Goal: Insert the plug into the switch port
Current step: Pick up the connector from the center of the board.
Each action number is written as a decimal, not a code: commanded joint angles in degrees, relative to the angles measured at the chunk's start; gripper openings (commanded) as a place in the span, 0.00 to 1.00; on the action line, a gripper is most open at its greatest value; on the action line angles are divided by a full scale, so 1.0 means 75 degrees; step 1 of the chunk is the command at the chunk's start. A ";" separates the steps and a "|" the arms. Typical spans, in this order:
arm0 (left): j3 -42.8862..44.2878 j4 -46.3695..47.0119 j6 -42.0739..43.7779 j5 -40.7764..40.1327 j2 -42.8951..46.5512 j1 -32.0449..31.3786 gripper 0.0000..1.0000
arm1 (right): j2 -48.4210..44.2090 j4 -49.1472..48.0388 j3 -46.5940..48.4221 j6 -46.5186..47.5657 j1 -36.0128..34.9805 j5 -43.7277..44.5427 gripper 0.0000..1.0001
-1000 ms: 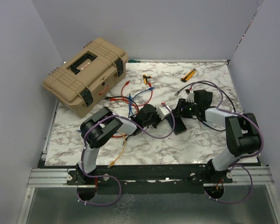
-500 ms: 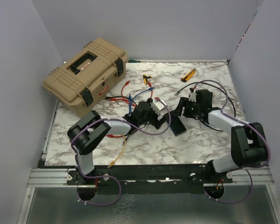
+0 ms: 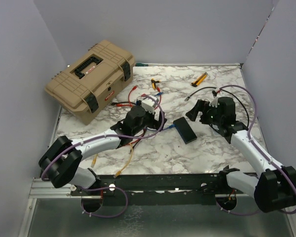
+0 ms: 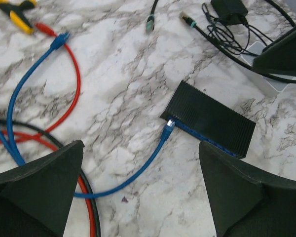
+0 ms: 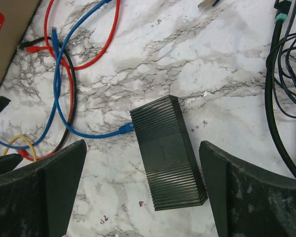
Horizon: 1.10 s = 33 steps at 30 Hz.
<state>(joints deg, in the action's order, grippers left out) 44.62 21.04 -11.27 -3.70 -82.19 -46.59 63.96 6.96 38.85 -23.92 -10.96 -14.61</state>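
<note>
The switch is a flat black ribbed box (image 3: 186, 130) lying free on the marble, also in the left wrist view (image 4: 209, 118) and the right wrist view (image 5: 167, 153). The blue cable's plug (image 4: 169, 124) sits with its head in the switch port at the box's blue-faced edge, as the right wrist view also shows (image 5: 126, 129). My left gripper (image 3: 155, 116) hovers left of the box, jaws open and empty (image 4: 140, 192). My right gripper (image 3: 197, 111) hangs to the box's upper right, open and empty too (image 5: 143, 187).
A tan toolbox (image 3: 91, 79) stands at the back left. Red, blue, black and yellow cables (image 3: 138, 101) tangle left of the switch. A black adapter with its cord (image 4: 227, 7) and a white slab (image 4: 266, 79) lie right of it. A yellow tool (image 3: 199, 79) lies at the back.
Both grippers have opened and drawn back from the switch, the left one to the left, the right one to the right. The switch now lies flat with the blue plug at its edge.
</note>
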 commanded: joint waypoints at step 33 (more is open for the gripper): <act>-0.2931 -0.3199 -0.3996 -0.5802 0.3212 0.0456 0.97 | 0.4345 -0.2052 0.1741 -0.1586 -0.6254 0.2003 0.70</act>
<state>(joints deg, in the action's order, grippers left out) 24.29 -0.51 -37.39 -44.38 -59.05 -45.87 93.06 -6.39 48.14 -36.91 -56.55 2.50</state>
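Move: The black cable's plug lies on the board about 30 cm to the right hand's left, 13 cm back and 13 cm below; from the left hand it is roughly 14 cm left, 12 cm back and 15 cm down. The red plug sits some 6 cm beyond it to the left and 3 cm farther out. Under the right hand's way are the black switch, 4 cm left and 4 back of that hand, and the loose blue plug, 10 cm left and 2 back. Towards the black cable's plug, the right hand draws back, then sweeps left across the switch, about 24 cm left, 10 cm back and 8 cm down in all, turning some 25 degrees counter-clockwise while its open fingers narrow to about three quarters. The left hand clears the way, some 19 cm left and sinking, swinging about 45 degrees counter-clockwise to point forward, fingers wide. ##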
